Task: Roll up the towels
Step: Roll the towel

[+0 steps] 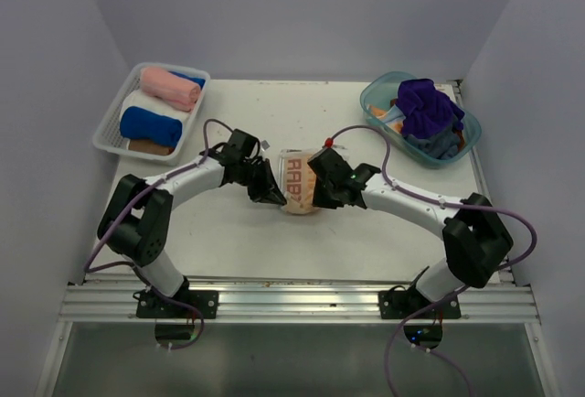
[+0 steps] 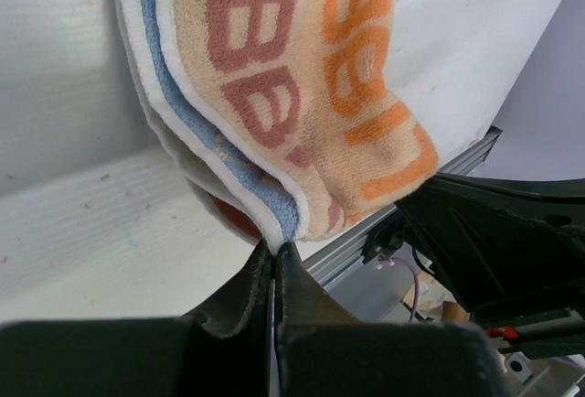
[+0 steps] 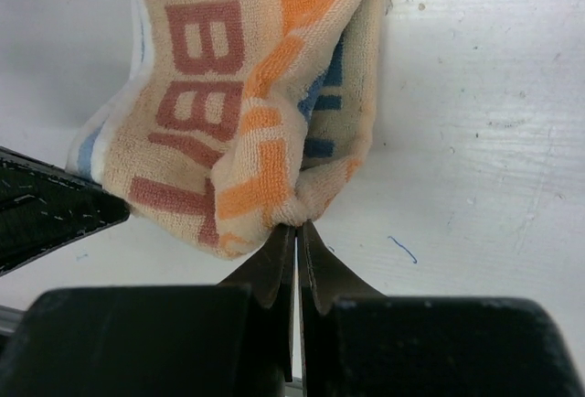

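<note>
The cream, orange and light-blue "RABBIT" towel lies bunched in the middle of the table between both arms. My left gripper is shut on its near left corner; in the left wrist view the tips pinch the white and blue hem of the towel. My right gripper is shut on the near right corner, its tips pinching a fold of the towel. The near edge is lifted and folded over.
A white mesh basket at the back left holds rolled pink, white and blue towels. A clear teal tub at the back right holds a purple towel on other cloths. The table's metal rail runs along the near edge.
</note>
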`<state>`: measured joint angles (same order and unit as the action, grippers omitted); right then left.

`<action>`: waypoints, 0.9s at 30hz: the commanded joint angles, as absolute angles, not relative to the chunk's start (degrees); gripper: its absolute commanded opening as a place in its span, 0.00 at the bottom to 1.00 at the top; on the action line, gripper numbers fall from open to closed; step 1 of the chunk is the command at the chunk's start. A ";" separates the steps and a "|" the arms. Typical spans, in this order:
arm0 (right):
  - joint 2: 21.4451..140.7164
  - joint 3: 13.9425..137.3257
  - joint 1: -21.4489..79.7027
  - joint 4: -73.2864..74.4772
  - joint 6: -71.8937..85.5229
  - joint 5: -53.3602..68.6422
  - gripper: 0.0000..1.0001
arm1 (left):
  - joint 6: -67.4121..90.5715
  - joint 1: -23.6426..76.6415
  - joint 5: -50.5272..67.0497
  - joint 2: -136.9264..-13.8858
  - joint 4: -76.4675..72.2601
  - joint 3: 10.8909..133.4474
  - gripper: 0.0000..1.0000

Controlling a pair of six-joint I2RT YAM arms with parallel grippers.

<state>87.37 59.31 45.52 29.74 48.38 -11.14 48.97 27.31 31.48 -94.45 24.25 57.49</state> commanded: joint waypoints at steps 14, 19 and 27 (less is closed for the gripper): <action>94.92 68.47 40.34 31.73 44.21 -9.58 0.00 | 49.05 21.53 35.60 -98.96 24.08 63.89 0.00; 91.94 62.51 40.87 30.42 46.31 -6.25 0.00 | 46.85 21.53 36.47 -96.78 25.23 60.40 0.00; 84.73 51.87 49.04 30.32 53.17 -6.76 0.00 | 45.09 23.20 37.00 -91.85 25.40 49.32 0.00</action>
<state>87.94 53.74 46.76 29.12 49.87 -6.11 47.09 22.90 36.14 -94.89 24.62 52.18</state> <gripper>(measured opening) 0.011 0.013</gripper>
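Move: Both shut hands hold the beige RABBIT towel's near corners, raised about 7 cm off the table. The towel's middle lies some 8 cm ahead and 5 right of the left hand, 8 ahead and 4 left of the right, about 5 cm lower; its far edge is roughly 16 cm ahead of both. The white basket stands about 28 cm ahead, 37 left of the left hand; the teal basket 27 ahead, 33 right of the right. Still pinching the towel's near corners, both hands swing forward 3.5 cm, then pull back 5–7 cm while sinking. ##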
